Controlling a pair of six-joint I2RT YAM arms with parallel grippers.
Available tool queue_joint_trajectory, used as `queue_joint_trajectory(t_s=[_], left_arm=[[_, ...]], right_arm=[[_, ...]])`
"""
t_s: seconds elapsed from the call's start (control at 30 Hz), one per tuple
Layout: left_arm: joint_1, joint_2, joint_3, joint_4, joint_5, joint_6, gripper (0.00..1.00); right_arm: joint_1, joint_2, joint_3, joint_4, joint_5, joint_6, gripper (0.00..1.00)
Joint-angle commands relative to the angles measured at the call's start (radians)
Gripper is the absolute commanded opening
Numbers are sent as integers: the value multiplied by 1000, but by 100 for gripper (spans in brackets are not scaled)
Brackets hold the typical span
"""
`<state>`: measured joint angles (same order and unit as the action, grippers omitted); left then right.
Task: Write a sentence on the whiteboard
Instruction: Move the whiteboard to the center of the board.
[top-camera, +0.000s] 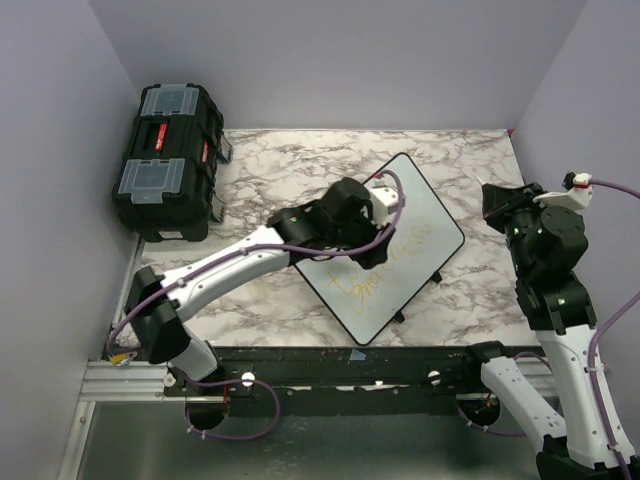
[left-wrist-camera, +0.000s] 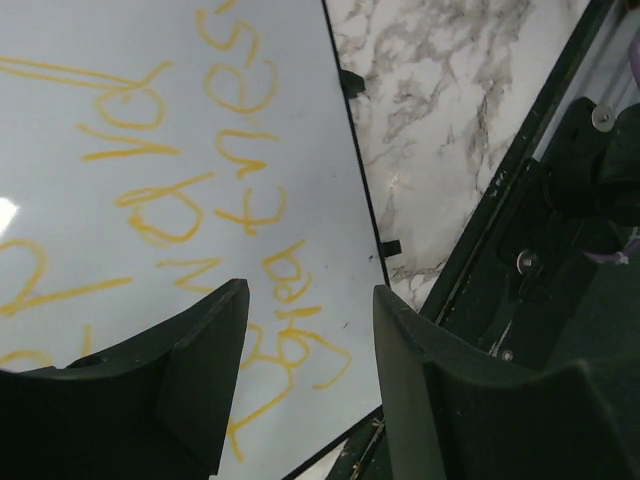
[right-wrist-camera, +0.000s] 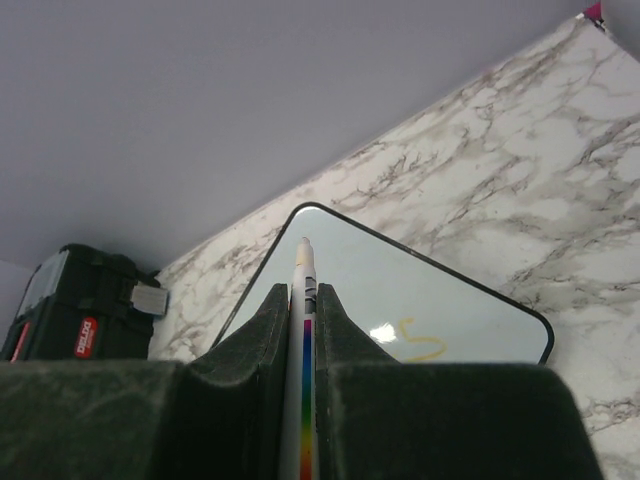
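The whiteboard (top-camera: 425, 215) lies tilted on the marble table, with the yellow-orange sentence (top-camera: 388, 265) across most of it. My left gripper (top-camera: 373, 248) hovers over that writing. In the left wrist view it (left-wrist-camera: 310, 292) is open with nothing between its fingers, and the sentence (left-wrist-camera: 165, 205) and whiteboard (left-wrist-camera: 300, 150) lie beneath. My right gripper (top-camera: 497, 205) is off the board's right edge. In the right wrist view it (right-wrist-camera: 303, 292) is shut on a white marker (right-wrist-camera: 304, 262) with a rainbow stripe, tip pointing toward the whiteboard (right-wrist-camera: 450, 295).
A black toolbox (top-camera: 167, 160) stands at the table's far left corner, also seen as the toolbox (right-wrist-camera: 80, 305) in the right wrist view. A black rail (top-camera: 350, 365) runs along the near edge. Walls close in the table on three sides.
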<state>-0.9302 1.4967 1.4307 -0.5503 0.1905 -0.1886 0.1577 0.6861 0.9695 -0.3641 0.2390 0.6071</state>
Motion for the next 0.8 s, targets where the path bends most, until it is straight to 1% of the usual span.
queue_joint_trajectory(t_s=[0.0,0.1,0.2,0.43,0.5,0.63,0.77], left_arm=[[-116,171,52,99,62,24,53],[-178,284,108,110,78,41,51],[-210,371,151,125,92,40,47],[-252,495,200,166,112,37,41],[-260,528,215,176,109,38,38],[-266,564,211,235,92,41,34],[-266,626,253,228,97,49,29]], right_arm=[[4,-6,61,-40,74,-25,1],[3,-13,81,-54,104,-29,1],[3,-13,101,-64,122,-30,1],[3,-8,125,-62,136,-29,1],[3,-10,122,-61,136,-29,1],[4,-11,121,-61,139,-31,1],[3,-16,123,-64,146,-36,1]])
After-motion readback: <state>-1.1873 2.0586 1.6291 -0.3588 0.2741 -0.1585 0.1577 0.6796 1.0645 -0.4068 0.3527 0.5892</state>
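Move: The left hand hangs empty over the whiteboard, whose middle is about 8 cm ahead, 3 cm to its right and roughly 21 cm below. On the board's near right edge, at table height, one black clip lies some 8 cm back and 9 cm right of the hand, the farther clip about 2 cm ahead and 17 cm right. From the right hand, the whiteboard's middle is some 20 cm left, 3 cm ahead and 32 cm down. The left hand sweeps about 15 cm to the right and as far down, drawing back some 7 cm, off from above the writing to beside the near clip on the board's near right edge, fast at first and then easing; its wrist turns about 20 degrees clockwise and the empty fingers close part way, with no touch to be seen. The right hand keeps its pen gripped and lifts a few centimetres more, drifting slightly right, clear of the board. ##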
